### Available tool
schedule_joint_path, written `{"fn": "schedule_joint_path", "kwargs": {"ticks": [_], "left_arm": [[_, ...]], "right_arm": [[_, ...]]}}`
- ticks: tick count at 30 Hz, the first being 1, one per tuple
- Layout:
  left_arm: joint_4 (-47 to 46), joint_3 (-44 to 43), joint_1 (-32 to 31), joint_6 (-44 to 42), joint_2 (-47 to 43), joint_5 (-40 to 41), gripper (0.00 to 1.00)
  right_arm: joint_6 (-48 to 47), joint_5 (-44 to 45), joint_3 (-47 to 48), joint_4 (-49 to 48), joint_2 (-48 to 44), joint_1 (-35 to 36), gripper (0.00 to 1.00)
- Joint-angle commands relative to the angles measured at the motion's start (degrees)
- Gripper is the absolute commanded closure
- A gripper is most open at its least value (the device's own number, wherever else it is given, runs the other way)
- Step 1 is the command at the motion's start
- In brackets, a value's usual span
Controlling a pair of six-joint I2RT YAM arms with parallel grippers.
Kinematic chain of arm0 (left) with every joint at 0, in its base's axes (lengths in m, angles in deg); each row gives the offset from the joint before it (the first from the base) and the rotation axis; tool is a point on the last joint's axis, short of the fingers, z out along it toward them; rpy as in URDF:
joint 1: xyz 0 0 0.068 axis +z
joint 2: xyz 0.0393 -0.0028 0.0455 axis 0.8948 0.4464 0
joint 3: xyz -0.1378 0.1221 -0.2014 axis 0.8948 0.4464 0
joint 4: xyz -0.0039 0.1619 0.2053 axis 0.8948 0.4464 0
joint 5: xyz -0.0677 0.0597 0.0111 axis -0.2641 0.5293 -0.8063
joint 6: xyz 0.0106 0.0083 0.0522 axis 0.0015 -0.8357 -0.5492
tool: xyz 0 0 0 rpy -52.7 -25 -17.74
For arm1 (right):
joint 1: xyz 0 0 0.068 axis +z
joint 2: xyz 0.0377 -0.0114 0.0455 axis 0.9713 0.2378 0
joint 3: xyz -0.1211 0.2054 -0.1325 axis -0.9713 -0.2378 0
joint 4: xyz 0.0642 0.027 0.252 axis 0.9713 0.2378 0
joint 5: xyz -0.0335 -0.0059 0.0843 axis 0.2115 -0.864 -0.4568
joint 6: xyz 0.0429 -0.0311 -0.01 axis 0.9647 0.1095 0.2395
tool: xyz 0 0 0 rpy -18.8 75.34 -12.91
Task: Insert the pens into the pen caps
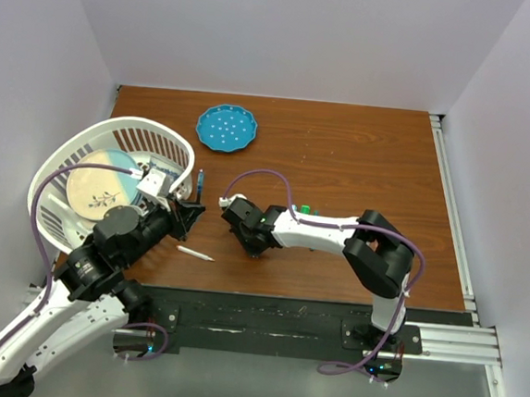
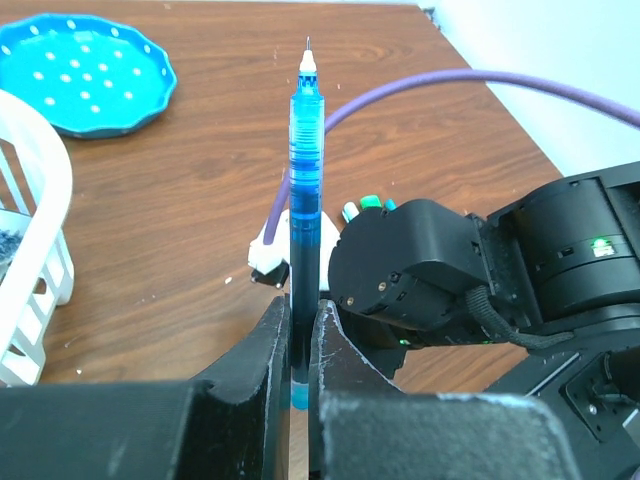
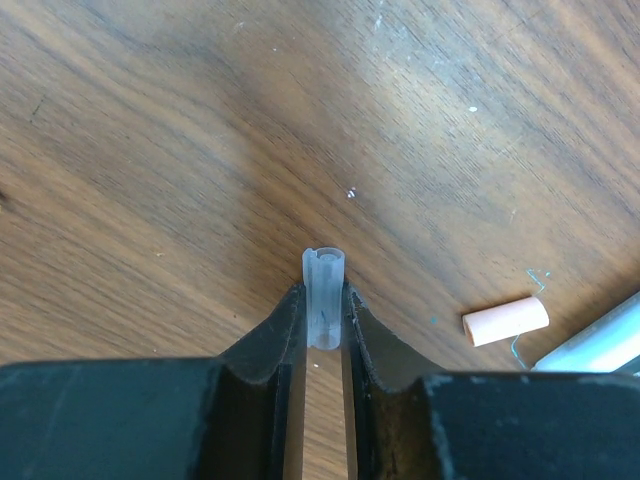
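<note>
A blue translucent pen stands tip-up between the fingers of my left gripper, which is shut on its lower barrel. In the top view that pen rises from the left gripper beside the basket. My right gripper is shut on a light blue pen cap, held just above the wood. From above, the right gripper sits close to the right of the left one. A pink cap lies on the table. Green and teal caps lie behind the right arm. A white pen lies near the front edge.
A white basket holding a pale plate stands at the left. A blue dotted plate lies at the back. The right arm's black wrist fills the space just right of the held pen. A pale barrel shows at the right wrist view's edge.
</note>
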Motion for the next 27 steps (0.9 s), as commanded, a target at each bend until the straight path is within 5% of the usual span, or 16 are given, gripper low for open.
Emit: {"fn": "schedule_joint_path", "kwargs": {"ticks": [1,15,27], "left_arm": [[-1.3,-1.1,0.2,-0.1,2.4,-2.4,1.0],[-8.8,6.1,0.1,6.9,7.6,-12.3,1.0],[-32.0,18.5,0.1,14.7,15.8,-27.1,1.0]], "right_arm": [[2.5,0.8,-3.1,-0.2,-1.6,0.0,0.98],[10.3,1.5,-12.6,-7.2,-18.0,-3.3,1.0],[20.2,1.5,-16.7,-16.8,-34.5,-6.3,1.0]]}}
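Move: The left hand already grips the blue pen, tip upward; the clear cap, already between the right fingers at the table, lies some 15 cm to this hand's right, 2 cm farther out and about 24 cm below. The pen's middle is roughly 15 cm left of the right hand, 2 cm back and 27 cm above. From the right hand, the pink cap sits about 5 cm right and 3 cm ahead; the white pen lies 16 cm left and 3 cm back. Keep the right fingers shut on the clear cap, draw it level along the tabletop some 3 cm to the right, then raise it quickly by about 13 cm, swinging the fingertips up to the left by some 30 degrees. Meanwhile bring the left gripper, still holding the blue pen, down and to the right towards the cap, tipping its fingers downward and turning clockwise. ##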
